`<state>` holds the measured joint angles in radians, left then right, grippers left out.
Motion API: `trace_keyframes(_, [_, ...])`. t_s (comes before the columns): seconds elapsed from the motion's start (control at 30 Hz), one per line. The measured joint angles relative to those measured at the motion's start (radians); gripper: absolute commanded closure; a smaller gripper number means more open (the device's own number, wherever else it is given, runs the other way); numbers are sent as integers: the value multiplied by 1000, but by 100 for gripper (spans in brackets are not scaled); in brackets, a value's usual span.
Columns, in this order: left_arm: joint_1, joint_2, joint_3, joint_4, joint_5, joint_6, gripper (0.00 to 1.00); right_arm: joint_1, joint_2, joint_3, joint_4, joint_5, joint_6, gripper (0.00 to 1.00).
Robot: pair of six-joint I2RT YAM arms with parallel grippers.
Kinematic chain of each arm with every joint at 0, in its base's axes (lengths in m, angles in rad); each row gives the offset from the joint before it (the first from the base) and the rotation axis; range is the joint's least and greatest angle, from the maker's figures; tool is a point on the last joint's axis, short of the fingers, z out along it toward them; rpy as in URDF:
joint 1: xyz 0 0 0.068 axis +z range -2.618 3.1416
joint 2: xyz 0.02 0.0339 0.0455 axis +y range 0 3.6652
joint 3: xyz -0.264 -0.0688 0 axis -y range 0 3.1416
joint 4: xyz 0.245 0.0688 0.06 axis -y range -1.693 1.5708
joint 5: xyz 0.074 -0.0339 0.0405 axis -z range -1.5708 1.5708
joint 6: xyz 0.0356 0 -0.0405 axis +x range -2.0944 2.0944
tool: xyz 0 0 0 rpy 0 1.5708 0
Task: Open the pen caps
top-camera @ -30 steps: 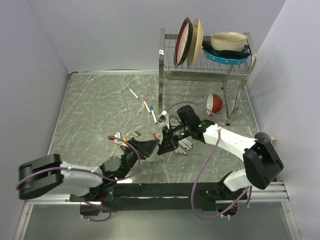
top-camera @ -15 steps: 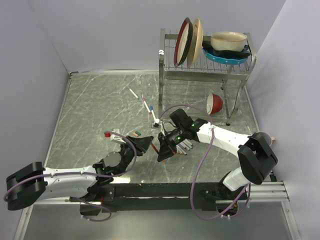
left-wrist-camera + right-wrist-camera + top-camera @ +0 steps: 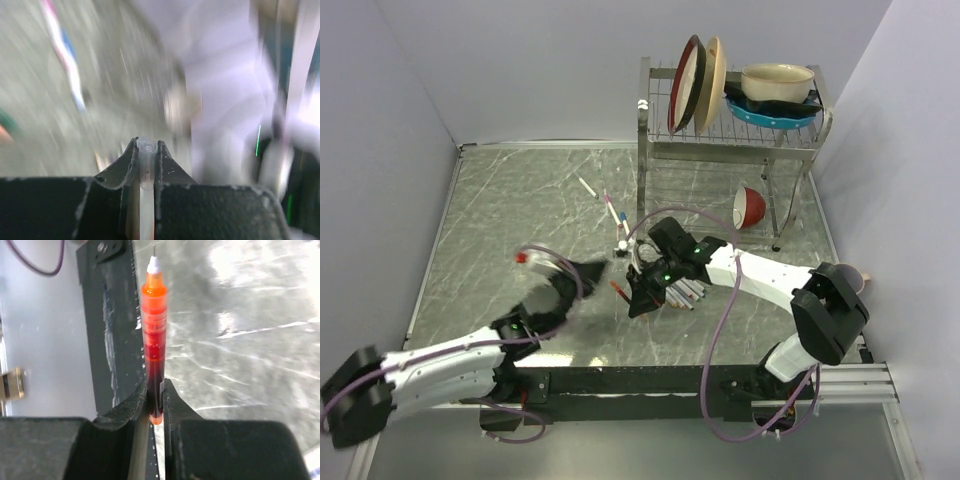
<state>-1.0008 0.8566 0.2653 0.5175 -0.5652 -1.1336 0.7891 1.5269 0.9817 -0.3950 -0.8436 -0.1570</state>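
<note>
My right gripper (image 3: 634, 300) (image 3: 155, 390) is shut on an orange-red pen (image 3: 153, 335) near the middle of the table. The pen stands out past the jaws with its bare writing tip (image 3: 154, 248) showing and no cap on it. In the top view the pen (image 3: 618, 290) points left toward my left gripper (image 3: 601, 267), which is blurred and a short way apart from it. In the left wrist view, my left gripper (image 3: 146, 143) is shut on a small pale translucent pen cap (image 3: 146, 152).
A bundle of pens (image 3: 688, 292) lies just right of my right gripper. More pens (image 3: 611, 210) lie toward the back, one (image 3: 587, 187) farther left. A metal dish rack (image 3: 655, 150) with plates stands back right, above a red bowl (image 3: 749, 206).
My left gripper has closed on the cap and pulled away to the left, off the pen. My right gripper has shifted slightly left with the pen, whose tip is now bare.
</note>
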Motion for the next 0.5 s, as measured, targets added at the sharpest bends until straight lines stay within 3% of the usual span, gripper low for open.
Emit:
trace_keyframes(0.1, [238, -109, -1, -48, -11, -2, 99, 44, 4, 0, -43, 21, -31, 100])
trace_keyframes(0.2, [360, -155, -1, -106, -15, -1, 99, 80, 24, 0, -75, 41, -52, 100])
trace_keyframes(0.5, [422, -166, -6, -309, 55, -27, 99, 81, 108, 22, -140, 327, -114, 100])
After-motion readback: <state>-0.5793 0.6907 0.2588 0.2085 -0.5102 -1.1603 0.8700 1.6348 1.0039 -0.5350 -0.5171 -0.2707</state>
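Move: The left gripper holds the pulled clear cap; the pile of loose caps lies about 13 cm to its left, some 4 cm ahead and 18 cm below. The blue-capped pen is about 22 cm ahead and 2 cm right. For the right gripper, holding the bare red pen, the row of uncapped pens lies some 14 cm right, 7 cm ahead and 11 cm below; the loose caps are about 17 cm left and 11 cm ahead of it. Swing the left gripper quickly away from the bare red pen, about 12 cm left and 5 cm forward, turning some 20 degrees counter-clockwise, then sink it towards the loose caps with the clear cap still pinched. Meanwhile lower the right gripper about 7 cm, easing slightly right towards the uncapped pens; tip its fingers further down and keep the pen gripped. ##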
